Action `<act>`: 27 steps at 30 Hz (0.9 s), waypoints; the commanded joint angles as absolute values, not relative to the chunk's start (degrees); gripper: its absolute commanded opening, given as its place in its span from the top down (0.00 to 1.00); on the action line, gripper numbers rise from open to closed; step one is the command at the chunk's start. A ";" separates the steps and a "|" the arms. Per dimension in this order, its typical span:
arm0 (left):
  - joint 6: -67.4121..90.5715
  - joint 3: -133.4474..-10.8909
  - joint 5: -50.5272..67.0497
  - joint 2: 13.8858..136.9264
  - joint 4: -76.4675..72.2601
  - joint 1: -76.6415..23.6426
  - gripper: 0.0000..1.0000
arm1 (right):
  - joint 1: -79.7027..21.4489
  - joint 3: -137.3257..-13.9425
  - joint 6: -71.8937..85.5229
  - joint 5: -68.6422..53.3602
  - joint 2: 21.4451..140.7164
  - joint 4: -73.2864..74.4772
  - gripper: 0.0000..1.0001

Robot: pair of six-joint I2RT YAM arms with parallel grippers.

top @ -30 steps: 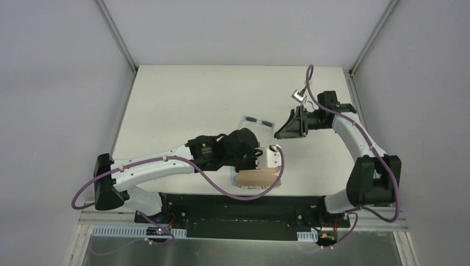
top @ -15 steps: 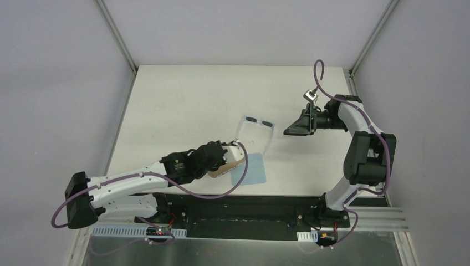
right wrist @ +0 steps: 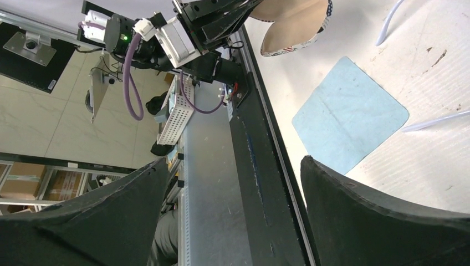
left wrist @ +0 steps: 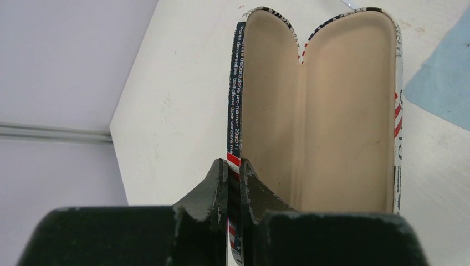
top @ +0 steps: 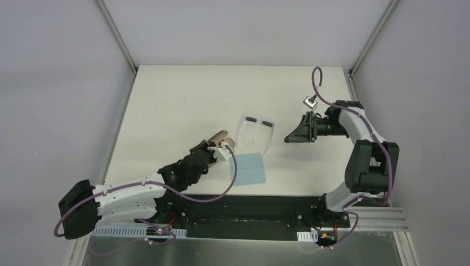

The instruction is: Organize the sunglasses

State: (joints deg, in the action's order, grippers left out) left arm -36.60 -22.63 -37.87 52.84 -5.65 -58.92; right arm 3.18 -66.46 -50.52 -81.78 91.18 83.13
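The sunglasses (top: 259, 122), with a thin white frame and two dark lenses, lie open on the table centre, temple arms pointing toward the near edge; both temple arms show in the right wrist view (right wrist: 438, 121). My left gripper (top: 213, 149) is shut on the rim of the open printed case (top: 221, 138), held left of the sunglasses. In the left wrist view the jaws (left wrist: 235, 166) pinch the case's edge, and its tan lining (left wrist: 316, 111) is empty. My right gripper (top: 292, 136) is open and empty, just right of the sunglasses, and faces them.
A light blue cloth (top: 249, 168) lies flat near the table's front edge, below the sunglasses; it shows in the right wrist view (right wrist: 349, 113) too. The black base rail (top: 238, 202) runs along the near edge.
My left arm has carried the open case from over the cloth to the left and further from the near edge. The right gripper pulled back a little to the right and stayed open.
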 commanded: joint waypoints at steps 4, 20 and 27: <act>-39.01 -21.55 -34.63 55.54 -14.35 -56.33 1.00 | 3.34 -65.40 -54.79 -82.38 89.65 83.41 0.09; -31.58 -24.24 -32.51 70.09 -17.18 -50.52 1.00 | 3.43 -65.27 -55.79 -83.35 90.49 83.41 0.10; -30.51 -24.37 -33.93 70.86 -17.76 -50.34 1.00 | 3.43 -64.95 -56.08 -83.87 90.56 83.41 0.10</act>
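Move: The left hand already grips the opened case by its left wall; the bare table it is being taken to lies about 12 cm below, some 3 cm ahead and 3 cm to the right. The sunglasses stand about 8 cm ahead and 20 cm right of this hand, the blue cloth some 8 cm back and 16 cm right. From the right hand, that bare patch is roughly 30 cm left, 4 cm ahead and 19 cm below. Downward above all, some 6 cm, and about 3 cm forward, the left hand lowers the open case towards the bare table left of the sunglasses, easing forward first and sinking faster later until it levels off. The fingers keep their pinch on the case's left wall while the wrist tips down about 5 to 10 degrees and turns slightly counter-clockwise. ##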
